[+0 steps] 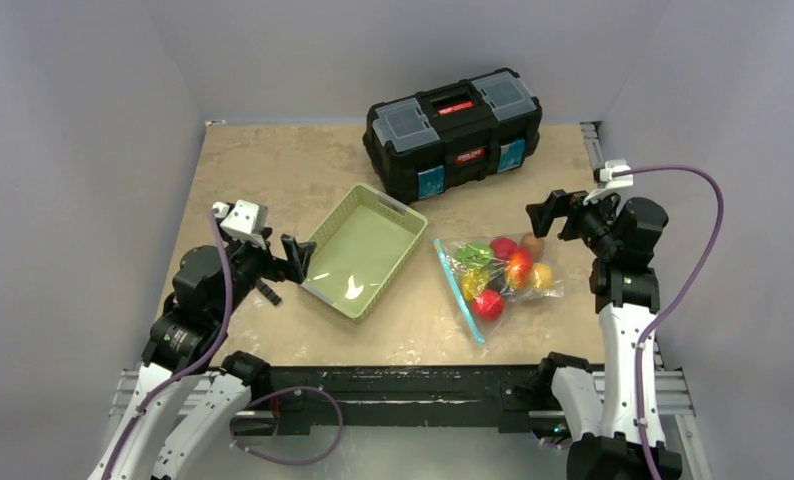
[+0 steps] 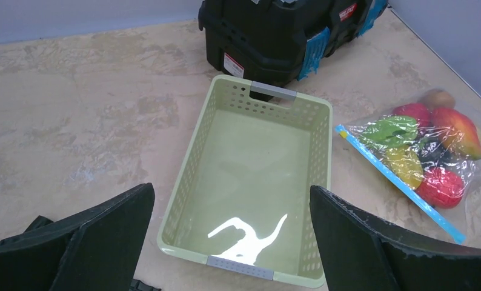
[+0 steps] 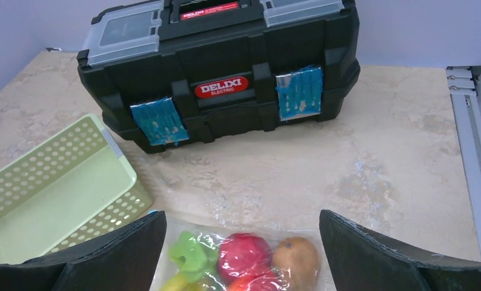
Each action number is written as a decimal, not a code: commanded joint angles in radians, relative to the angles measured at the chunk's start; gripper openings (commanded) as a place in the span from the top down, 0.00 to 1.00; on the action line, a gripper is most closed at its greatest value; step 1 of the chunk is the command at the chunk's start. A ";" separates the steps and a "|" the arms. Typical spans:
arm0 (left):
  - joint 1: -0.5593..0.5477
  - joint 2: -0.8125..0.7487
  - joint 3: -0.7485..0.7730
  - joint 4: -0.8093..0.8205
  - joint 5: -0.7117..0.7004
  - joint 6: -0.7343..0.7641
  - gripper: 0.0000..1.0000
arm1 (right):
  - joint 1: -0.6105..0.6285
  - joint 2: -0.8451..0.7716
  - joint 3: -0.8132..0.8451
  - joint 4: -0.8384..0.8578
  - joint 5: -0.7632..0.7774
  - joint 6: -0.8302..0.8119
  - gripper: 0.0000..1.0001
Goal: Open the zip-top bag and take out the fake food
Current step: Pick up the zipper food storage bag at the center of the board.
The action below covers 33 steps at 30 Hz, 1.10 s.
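The zip-top bag (image 1: 501, 275) lies flat on the table right of centre, its teal zip strip (image 1: 460, 290) along its left edge and zipped shut. The fake food (image 1: 503, 270) sits inside it: red, green, yellow, orange and brown pieces. In the left wrist view the bag (image 2: 423, 154) is at the far right; in the right wrist view its far end (image 3: 244, 257) shows low between the fingers. My left gripper (image 1: 285, 270) hovers open at the basket's near-left end, empty. Open and empty too, my right gripper (image 1: 563, 210) hangs above the table just behind and right of the bag.
A pale green lattice basket (image 1: 365, 250) stands empty between my left gripper and the bag. A black toolbox (image 1: 453, 130) with blue-taped latches sits shut at the back. Grey walls enclose the table; a metal rail (image 3: 471, 151) runs along its right edge.
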 commanded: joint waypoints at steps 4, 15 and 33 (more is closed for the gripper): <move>-0.003 0.010 0.031 0.023 0.053 0.029 0.00 | -0.004 -0.007 0.025 -0.019 -0.015 -0.034 0.01; -0.003 0.026 0.033 0.020 0.124 0.041 0.00 | 0.007 0.021 0.026 -0.184 -0.370 -0.456 0.01; -0.003 0.084 0.043 0.019 0.263 0.038 0.00 | 0.313 0.288 0.200 -0.562 -0.277 -1.025 0.01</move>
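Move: The zip bag of fake food lies on the board below the right gripper, its middle about 7 cm to the left, 3 cm ahead and 24 cm down. Its blue zip edge is some 18 cm left, level with the gripper; beyond stand the basket, around 43 cm left and 8 cm ahead, and the toolbox, about 36 cm ahead and 19 cm left. From the left gripper the bag is roughly 53 cm right and 11 cm ahead. Sweep the open right gripper about 10 cm left over the bag, lowering it some 7 cm and drawing back about 5, while you turn it roughly 50 degrees counter-clockwise and roll its left side down, so the fingers face the blue zip edge. Bring the open left gripper about 4 cm right, sinking slightly and turning a little clockwise. ##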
